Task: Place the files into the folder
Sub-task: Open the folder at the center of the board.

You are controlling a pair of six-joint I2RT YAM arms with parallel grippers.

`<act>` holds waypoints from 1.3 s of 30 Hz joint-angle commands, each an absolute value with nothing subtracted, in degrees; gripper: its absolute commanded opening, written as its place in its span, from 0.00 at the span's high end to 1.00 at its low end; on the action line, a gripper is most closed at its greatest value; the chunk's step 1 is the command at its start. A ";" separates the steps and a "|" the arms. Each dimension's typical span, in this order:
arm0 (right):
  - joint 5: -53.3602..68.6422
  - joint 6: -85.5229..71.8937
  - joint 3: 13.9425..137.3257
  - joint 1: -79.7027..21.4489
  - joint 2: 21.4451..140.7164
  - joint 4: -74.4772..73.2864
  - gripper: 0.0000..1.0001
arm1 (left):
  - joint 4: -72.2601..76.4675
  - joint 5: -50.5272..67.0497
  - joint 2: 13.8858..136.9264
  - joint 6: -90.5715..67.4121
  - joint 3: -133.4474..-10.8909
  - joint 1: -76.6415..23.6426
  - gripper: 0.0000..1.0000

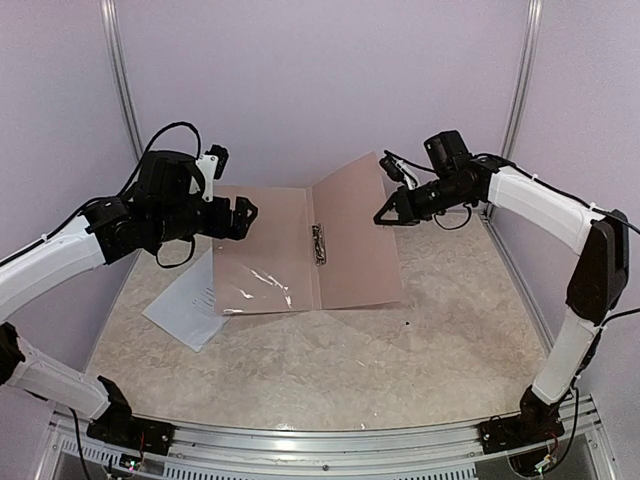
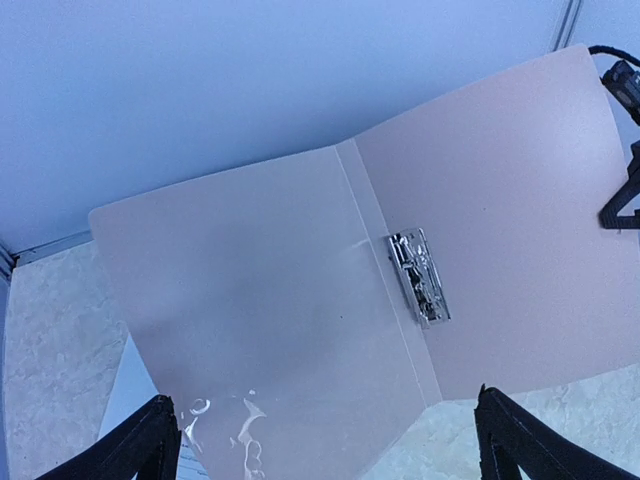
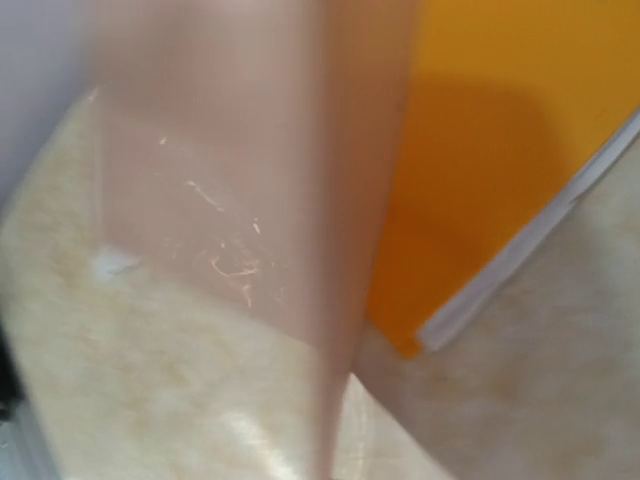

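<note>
The folder (image 1: 270, 250) lies open on the table, taupe inside, with a metal clip (image 1: 319, 243) at its spine. Its left cover is tilted up and so is its right cover (image 1: 355, 220). My right gripper (image 1: 383, 215) is shut on that cover's outer edge. The right wrist view shows the cover's taupe face (image 3: 250, 150) and a separate orange folder beside it. My left gripper (image 1: 245, 212) hangs open over the left cover (image 2: 250, 300), its fingertips (image 2: 140, 445) wide apart and holding nothing. The files (image 1: 190, 305), white printed sheets, lie partly under the folder's left cover; a corner of them shows (image 2: 118, 395).
The marble-patterned table (image 1: 400, 360) is walled by pale panels at the back and sides. A shiny plastic pocket (image 1: 262, 283) sits on the left cover's near part. The clip (image 2: 418, 275) is closed at the spine.
</note>
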State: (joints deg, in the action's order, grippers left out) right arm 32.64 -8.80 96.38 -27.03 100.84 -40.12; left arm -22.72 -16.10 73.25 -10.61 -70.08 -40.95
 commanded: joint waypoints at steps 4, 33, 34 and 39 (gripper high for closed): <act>45.39 -23.65 81.95 -25.09 93.01 -23.68 1.00 | -26.47 -17.91 71.88 -12.52 -70.28 -39.90 0.01; 17.92 -10.95 59.82 -19.70 86.44 -41.87 0.70 | -34.28 -18.69 75.38 -17.66 -63.85 -43.24 0.01; 16.18 -10.55 59.67 -19.72 86.54 -42.37 0.67 | -34.54 -18.38 75.45 -18.59 -63.51 -43.51 0.01; 14.07 -9.95 59.03 -19.72 86.21 -42.53 0.38 | -35.24 -17.61 76.24 -22.72 -61.79 -44.57 0.01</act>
State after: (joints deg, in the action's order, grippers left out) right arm 19.49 -12.19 58.46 -20.27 86.04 -40.49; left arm -33.43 -17.45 75.42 -18.61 -63.40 -43.64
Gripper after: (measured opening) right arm 0.507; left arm 0.988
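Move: The right hand pinches the right-hand cover of the hanging pink folder. The place for it at the centre of the board is about 12 cm back, 8 cm left and 21 cm below. The folder's metal clip is level with the hand in reach, some 13 cm left and 7 cm lower; the orange folder lies about 10 cm farther out, 17 cm left and 21 cm down. From the empty left hand, that central place is roughly 7 cm back, 20 cm right and 26 cm down. Keeping hold of the cover's right edge at first, the right hand pulls the folder back about 9 cm while sinking, then swings right and down to lay it open, some 16 cm lower in all, tipping its fingers further down and opening them about halfway near the board. The open left hand sinks about 10 cm over the left cover, tilting down. ##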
